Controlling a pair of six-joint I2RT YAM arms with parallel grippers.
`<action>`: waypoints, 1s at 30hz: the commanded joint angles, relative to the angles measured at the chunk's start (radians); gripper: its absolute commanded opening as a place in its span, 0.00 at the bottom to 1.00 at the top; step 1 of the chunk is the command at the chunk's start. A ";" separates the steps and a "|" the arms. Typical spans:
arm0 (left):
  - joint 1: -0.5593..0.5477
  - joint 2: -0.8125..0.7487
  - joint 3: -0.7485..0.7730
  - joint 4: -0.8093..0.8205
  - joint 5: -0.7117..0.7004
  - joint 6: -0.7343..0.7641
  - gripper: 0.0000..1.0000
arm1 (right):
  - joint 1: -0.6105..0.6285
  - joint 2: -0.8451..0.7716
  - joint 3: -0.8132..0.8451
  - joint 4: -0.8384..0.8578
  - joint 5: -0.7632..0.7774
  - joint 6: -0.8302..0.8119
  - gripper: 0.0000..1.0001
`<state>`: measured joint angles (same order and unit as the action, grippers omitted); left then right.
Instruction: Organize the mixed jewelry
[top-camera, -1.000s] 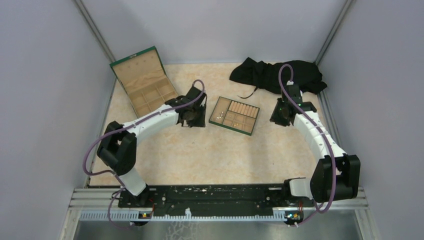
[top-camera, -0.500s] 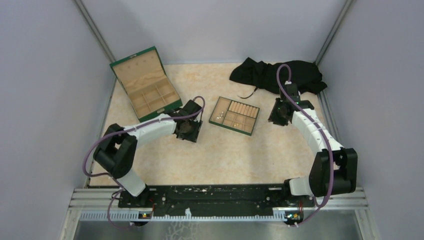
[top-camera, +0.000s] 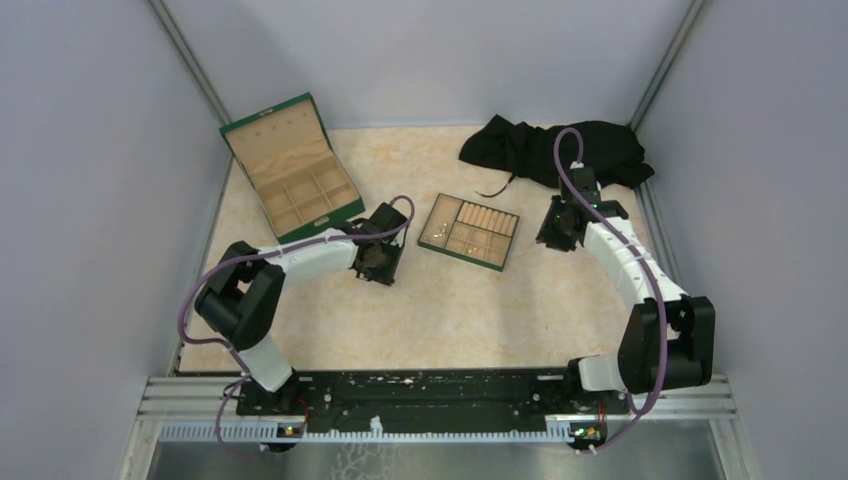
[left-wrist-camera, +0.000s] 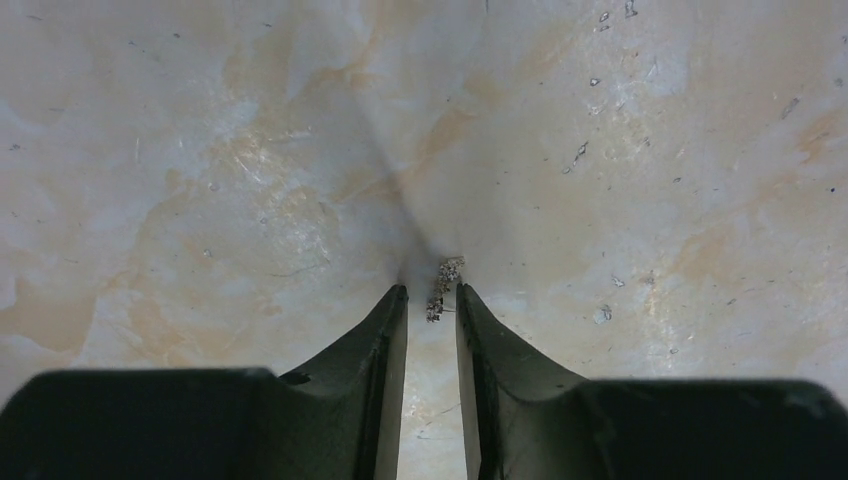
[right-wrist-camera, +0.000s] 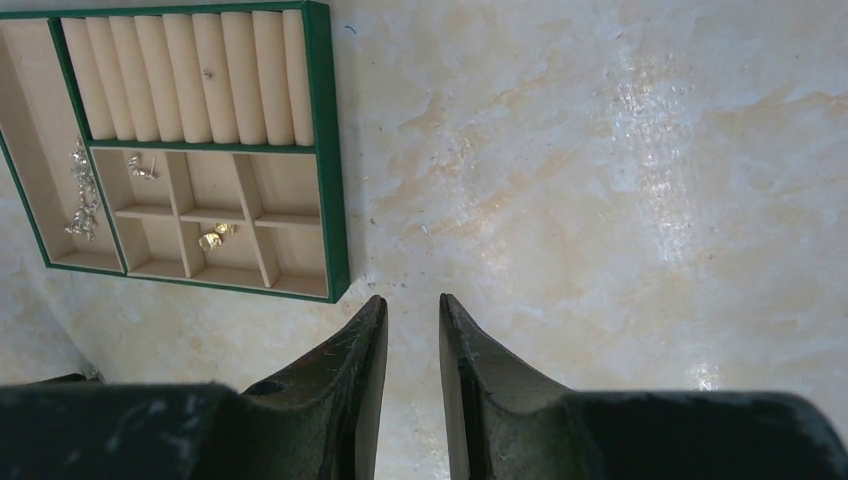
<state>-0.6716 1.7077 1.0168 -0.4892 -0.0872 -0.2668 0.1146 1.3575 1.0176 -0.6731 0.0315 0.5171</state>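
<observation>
One tiny silvery jewelry piece (left-wrist-camera: 440, 288) lies on the marbled table, right at the tips of my left gripper (left-wrist-camera: 432, 290). The jaws stand a little apart and the piece sits in the gap, close to the right fingertip (left-wrist-camera: 463, 296); no grip on it shows. From above, the left gripper (top-camera: 378, 262) is low, left of the green-edged wooden tray (top-camera: 432, 244). The tray (right-wrist-camera: 320, 150) holds silvery pieces (right-wrist-camera: 80, 195), a gold piece (right-wrist-camera: 215, 237) and a stud (right-wrist-camera: 207, 73) on the padded rolls. My right gripper (right-wrist-camera: 412, 298) hangs open and empty, right of the tray.
An open green wooden box (top-camera: 295, 170) with empty compartments stands at the back left. A black cloth (top-camera: 560, 150) lies bunched at the back right. Grey walls close in both sides, and the right gripper (top-camera: 558, 228) hovers between tray and cloth.
My left gripper has pulled back from beside the tray toward the near left and come down to the table. The right gripper shifted slightly.
</observation>
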 joint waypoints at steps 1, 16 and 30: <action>0.000 0.021 -0.014 0.018 0.003 0.005 0.28 | -0.006 -0.025 0.043 0.027 0.008 0.008 0.26; 0.000 -0.070 0.046 -0.041 0.021 -0.044 0.00 | -0.007 -0.058 0.021 0.026 0.007 0.010 0.26; -0.015 -0.011 0.304 0.013 0.199 -0.095 0.00 | -0.009 -0.128 -0.005 -0.018 0.058 0.004 0.26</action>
<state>-0.6727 1.6299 1.2224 -0.5232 0.0406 -0.3264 0.1146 1.2865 1.0142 -0.6830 0.0513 0.5201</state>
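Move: The small silver earring lies on the table right between the left fingertips, level with them and about 1 cm below. From that hand, the green tray's middle is some 16 cm to the right and 11 cm ahead, at about the same height; the open jewelry box is about 15 cm left and 17 cm ahead. For the idle right hand, the earring is roughly 33 cm left, 5 cm back and 10 cm below. The left fingers shut on the earring, then lift it about 9 cm, swinging right and slightly forward towards the tray. ##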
